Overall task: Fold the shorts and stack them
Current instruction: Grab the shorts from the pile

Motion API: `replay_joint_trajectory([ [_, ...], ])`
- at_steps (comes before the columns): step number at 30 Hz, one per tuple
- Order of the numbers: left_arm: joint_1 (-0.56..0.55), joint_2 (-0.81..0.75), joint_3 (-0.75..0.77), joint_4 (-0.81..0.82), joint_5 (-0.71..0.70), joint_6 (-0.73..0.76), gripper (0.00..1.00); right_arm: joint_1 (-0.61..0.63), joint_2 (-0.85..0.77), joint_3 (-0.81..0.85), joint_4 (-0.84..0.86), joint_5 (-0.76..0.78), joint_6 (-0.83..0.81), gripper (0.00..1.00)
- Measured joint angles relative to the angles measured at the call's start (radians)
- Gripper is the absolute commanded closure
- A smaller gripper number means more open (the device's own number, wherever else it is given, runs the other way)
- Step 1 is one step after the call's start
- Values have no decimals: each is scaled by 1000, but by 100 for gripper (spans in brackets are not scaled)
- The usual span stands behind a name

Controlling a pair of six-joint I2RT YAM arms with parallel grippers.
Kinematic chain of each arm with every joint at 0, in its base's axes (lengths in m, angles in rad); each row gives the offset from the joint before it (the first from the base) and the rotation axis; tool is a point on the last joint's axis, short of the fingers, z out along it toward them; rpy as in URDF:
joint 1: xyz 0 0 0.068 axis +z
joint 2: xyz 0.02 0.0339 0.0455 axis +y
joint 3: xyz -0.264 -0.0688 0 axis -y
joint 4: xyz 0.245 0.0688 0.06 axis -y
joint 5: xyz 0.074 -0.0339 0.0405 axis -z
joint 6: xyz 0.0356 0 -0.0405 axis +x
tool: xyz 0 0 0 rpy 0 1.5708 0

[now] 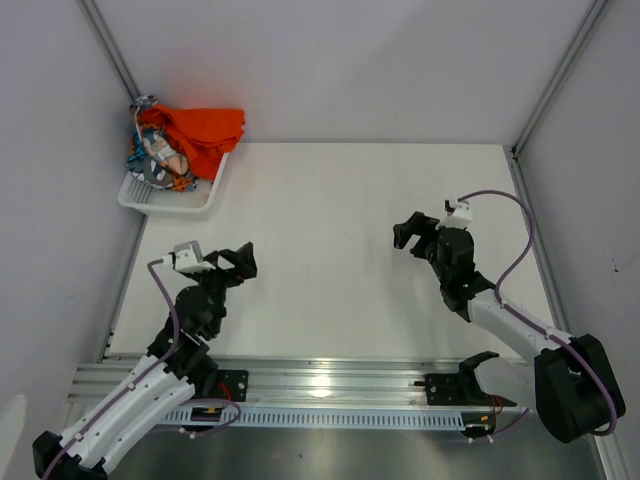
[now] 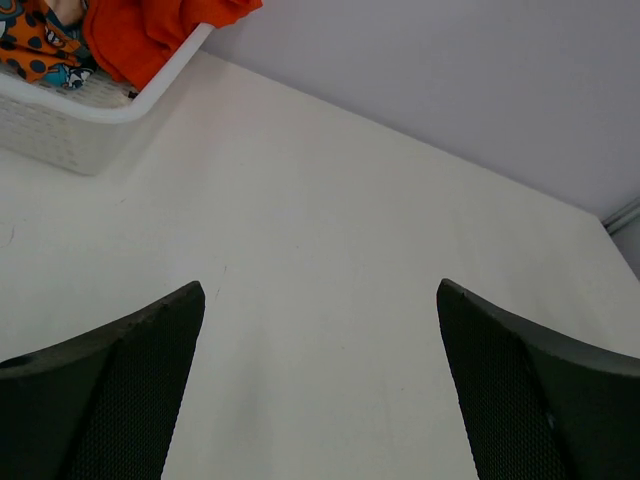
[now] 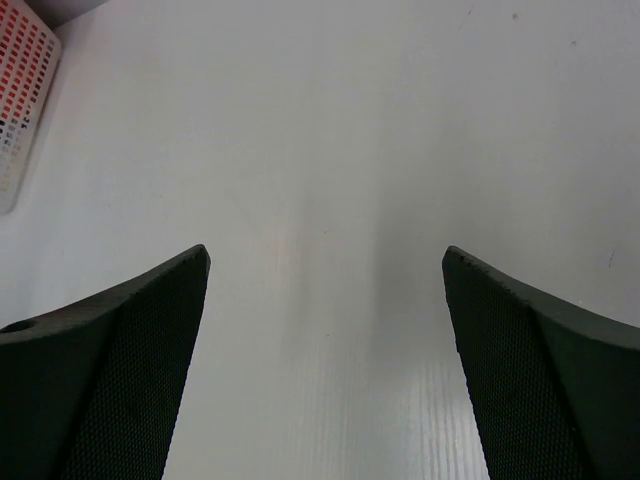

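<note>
The orange shorts lie bunched in the white mesh basket at the table's far left corner, spilling over its right rim. The printed shorts lie crumpled beside them in the basket's left part. Both also show in the left wrist view, the orange pair and the printed pair. My left gripper is open and empty over the bare table, below the basket. My right gripper is open and empty at mid-right.
The white table is walled by grey panels at the back and both sides. An aluminium rail with the arm bases runs along the near edge. The basket's corner shows at the right wrist view's upper left.
</note>
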Motion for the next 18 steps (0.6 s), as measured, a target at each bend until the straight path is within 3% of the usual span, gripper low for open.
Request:
replay_joint_trajectory([
  [4,3,-45,-21,-8,-35,-61,1,-11,-11,-18,14,-15,0,1],
  [8,80,106,92,-127,-56,-179,1,-15,-11,-22,18,-29,0,0],
  [14,484,480,473,-211,164,-345,1,-17,-13,-23,20,-45,0,0],
  [18,636,708,696,-249,313,-430,1,-23,-14,-23,19,-53,0,1],
])
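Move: The orange shorts on the far right of the pile lie about 30 cm ahead of the left hand, 12 cm to its left and some 7 cm below. The patterned cloth is about 27 cm ahead, 22 cm left and 9 cm below; the white basket under both has its middle about 25 cm ahead, 17 cm left and 15 cm below. From the right hand the orange shorts are roughly 21 cm ahead and 55 cm left, slightly lower. After barely stirring at first, the empty left hand sweeps about 13 cm forward and 10 cm left towards the orange shorts in the basket, climbing some 8 cm with most of the rise coming late, and it is still travelling at the end. On the way the wrist swings some 20 degrees counter-clockwise, rolls its left side down by about as much and tips the fingers slightly down, the fingers staying wide open and touching none of the cloth yet. ##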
